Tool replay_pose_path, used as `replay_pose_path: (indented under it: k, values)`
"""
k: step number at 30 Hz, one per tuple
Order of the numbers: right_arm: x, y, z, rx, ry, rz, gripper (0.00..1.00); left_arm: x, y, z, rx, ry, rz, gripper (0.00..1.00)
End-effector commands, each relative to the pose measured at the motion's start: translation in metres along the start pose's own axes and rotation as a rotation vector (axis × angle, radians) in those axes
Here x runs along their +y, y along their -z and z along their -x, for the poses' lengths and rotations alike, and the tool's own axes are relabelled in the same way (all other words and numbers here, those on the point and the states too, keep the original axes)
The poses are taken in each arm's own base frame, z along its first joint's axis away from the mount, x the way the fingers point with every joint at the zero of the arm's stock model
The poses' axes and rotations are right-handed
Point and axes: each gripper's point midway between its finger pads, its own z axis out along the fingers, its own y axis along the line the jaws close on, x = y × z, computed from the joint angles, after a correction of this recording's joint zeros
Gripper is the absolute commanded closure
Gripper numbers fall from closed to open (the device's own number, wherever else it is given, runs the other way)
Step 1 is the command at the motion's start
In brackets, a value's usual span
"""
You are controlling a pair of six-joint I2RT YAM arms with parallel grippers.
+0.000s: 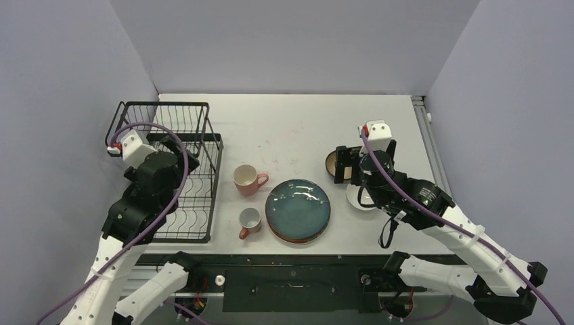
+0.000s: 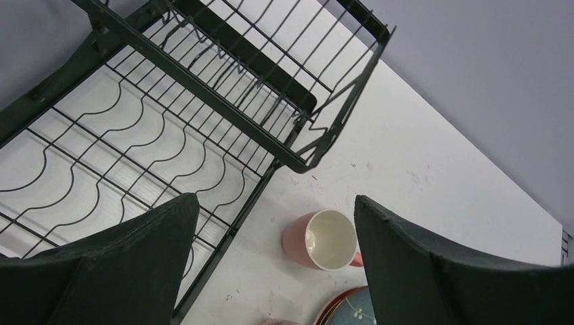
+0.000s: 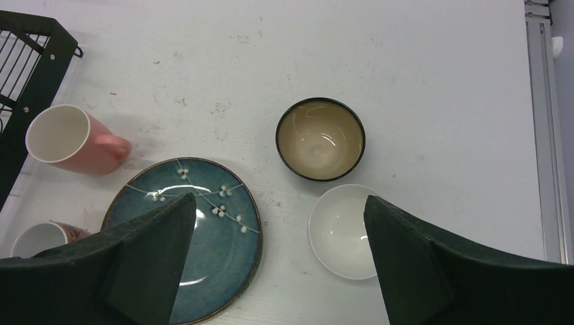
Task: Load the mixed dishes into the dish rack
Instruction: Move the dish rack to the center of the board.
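Observation:
The black wire dish rack [image 1: 196, 203] stands at the left. My left gripper [image 1: 172, 169] hovers over it, open and empty [image 2: 276, 203], looking past the rack's edge [image 2: 203, 88] at the pink mug [image 2: 325, 240]. That pink mug [image 1: 247, 179] lies beside the rack, and the white orange-handled mug [image 1: 250, 220] stands nearer. A dark teal plate [image 1: 298, 210] tops a stack with a red-orange rim [image 2: 342, 302]. My right gripper [image 3: 281, 200] hangs open above the table. Under it are the brown bowl [image 3: 320, 139], the small white bowl [image 3: 342, 230] and the teal plate [image 3: 223, 230].
The right arm [image 1: 433, 210] hides most of the white bowl in the top view and part of the brown bowl [image 1: 332, 161]. Grey walls close in the table at the left, back and right. A metal rail [image 3: 541, 101] runs along the right edge.

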Motion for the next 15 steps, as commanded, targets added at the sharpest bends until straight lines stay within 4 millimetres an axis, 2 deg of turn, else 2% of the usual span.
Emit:
replay_pose_path:
  k: [1, 15]
  values:
    - [-0.001, 0.010, 0.017, -0.064, -0.030, 0.023, 0.11, -0.009, -0.010, 0.016, -0.022, 0.081, -0.008, 0.18]
    - [-0.006, 0.017, 0.016, -0.084, -0.040, 0.035, 0.11, 0.018, -0.064, 0.015, 0.082, 0.286, 0.020, 0.20]
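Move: The dish rack's middle is about 8 cm ahead of my left hand, 8 cm to its left and 20 cm below; its raised upper basket is some 17 cm ahead, 6 cm left and 14 cm down. Off to this hand's right, the pink mug stands about 20 cm away and 8 cm ahead, and the small mug 21 cm away and 6 cm back, both some 26 cm lower. From my right hand, the rack is around 62 cm left, 8 cm ahead and 20 cm below. Crossing above the rack, my left hand keeps swinging left and forward, about 5 cm left and 3 cm out, and sinks more and more steeply, some 2.5 cm in all, towards the rack. I turn the wrist roughly 10 degrees counter-clockwise and roll its left side down about as much, with the fingers staying wide open and nothing gripped. ##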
